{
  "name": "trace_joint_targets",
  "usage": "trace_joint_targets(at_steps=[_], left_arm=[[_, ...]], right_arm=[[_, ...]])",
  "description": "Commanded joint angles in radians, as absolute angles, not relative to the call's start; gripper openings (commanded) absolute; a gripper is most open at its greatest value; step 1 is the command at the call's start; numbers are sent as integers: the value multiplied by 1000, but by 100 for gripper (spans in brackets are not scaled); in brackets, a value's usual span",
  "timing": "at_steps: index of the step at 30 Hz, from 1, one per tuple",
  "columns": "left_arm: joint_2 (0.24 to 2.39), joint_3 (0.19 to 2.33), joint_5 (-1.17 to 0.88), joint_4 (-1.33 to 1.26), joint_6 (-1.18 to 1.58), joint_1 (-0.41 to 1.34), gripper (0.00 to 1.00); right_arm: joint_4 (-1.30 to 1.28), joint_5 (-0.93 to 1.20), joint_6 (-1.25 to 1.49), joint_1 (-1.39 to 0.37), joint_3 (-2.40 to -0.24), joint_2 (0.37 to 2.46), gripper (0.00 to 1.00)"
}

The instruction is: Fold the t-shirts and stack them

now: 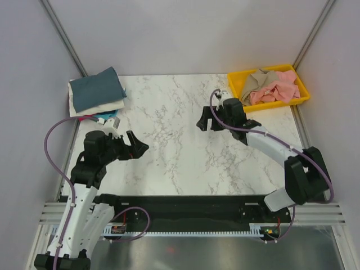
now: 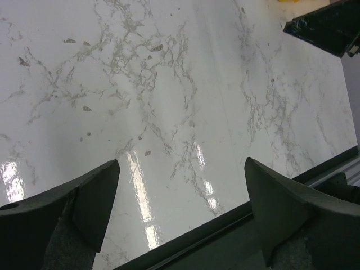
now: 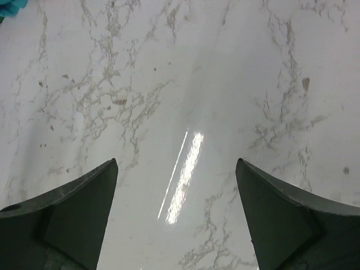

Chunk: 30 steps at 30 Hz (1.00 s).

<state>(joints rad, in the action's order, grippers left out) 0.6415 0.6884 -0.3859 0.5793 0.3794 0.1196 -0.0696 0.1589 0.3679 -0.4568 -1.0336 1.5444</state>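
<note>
A stack of folded t-shirts (image 1: pixel 95 93) lies at the table's back left, with a slate-blue one on top, a cream one under it, and teal and red edges (image 1: pixel 100 117) showing below. A tan t-shirt (image 1: pixel 256 82) and a salmon-pink t-shirt (image 1: pixel 279 90) lie crumpled in the yellow tray (image 1: pixel 235 84) at the back right. My left gripper (image 1: pixel 140 145) (image 2: pixel 181 163) hangs open over bare marble at the left, holding nothing. Open and empty too, my right gripper (image 1: pixel 199 120) (image 3: pixel 176 163) hovers over the table's middle, left of the tray.
The marble tabletop (image 1: pixel 169 163) stretches between the two arms. Its dark front edge (image 2: pixel 225 225) shows in the left wrist view, as does part of the right arm (image 2: pixel 326 25). A teal cloth corner (image 3: pixel 10 4) peeks into the right wrist view. Grey walls close in the back and sides.
</note>
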Motion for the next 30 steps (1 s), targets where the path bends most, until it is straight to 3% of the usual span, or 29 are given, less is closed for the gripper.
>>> trace_joint_targets(at_steps=[1, 8, 10, 13, 18, 30], left_arm=[[614, 735, -353, 572, 380, 118, 100], [636, 724, -376, 482, 435, 132, 100], [635, 694, -354, 447, 536, 138, 100], [617, 672, -448, 408, 480, 138, 100], [482, 637, -382, 377, 500, 144, 100], [529, 658, -406, 426, 540, 144, 99]], right_arm=[[47, 143, 428, -471, -855, 1430, 94], [-54, -145, 351, -465, -865, 1181, 96], [-67, -207, 334, -453, -917, 1164, 98], [-80, -279, 331, -398, -1001, 1172, 98], [-127, -3, 500, -116, -1193, 1357, 98], [-478, -328, 302, -40, -2058, 2069, 98]])
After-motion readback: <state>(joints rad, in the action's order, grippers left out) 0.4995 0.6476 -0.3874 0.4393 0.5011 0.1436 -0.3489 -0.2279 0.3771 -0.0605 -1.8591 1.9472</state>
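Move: The grey shirt in the yellow box lies about 19 cm ahead of my right hand, 25 cm to its right and 12 cm lower. The pink shirt beside it is some 16 cm ahead and 34 cm right of that hand; the box's middle is about 18 cm ahead and 30 cm right. From my left hand the grey shirt is roughly 35 cm ahead, 51 cm right and 17 cm down. With empty, open fingers I first draw my right hand back about 5 cm, then lift it and swing it right and forward in an arc to above the yellow box, turning it some 40 degrees clockwise and starting to sink at the end. My left hand rises about 4 cm, still open, its fingertips tipping up slightly. ##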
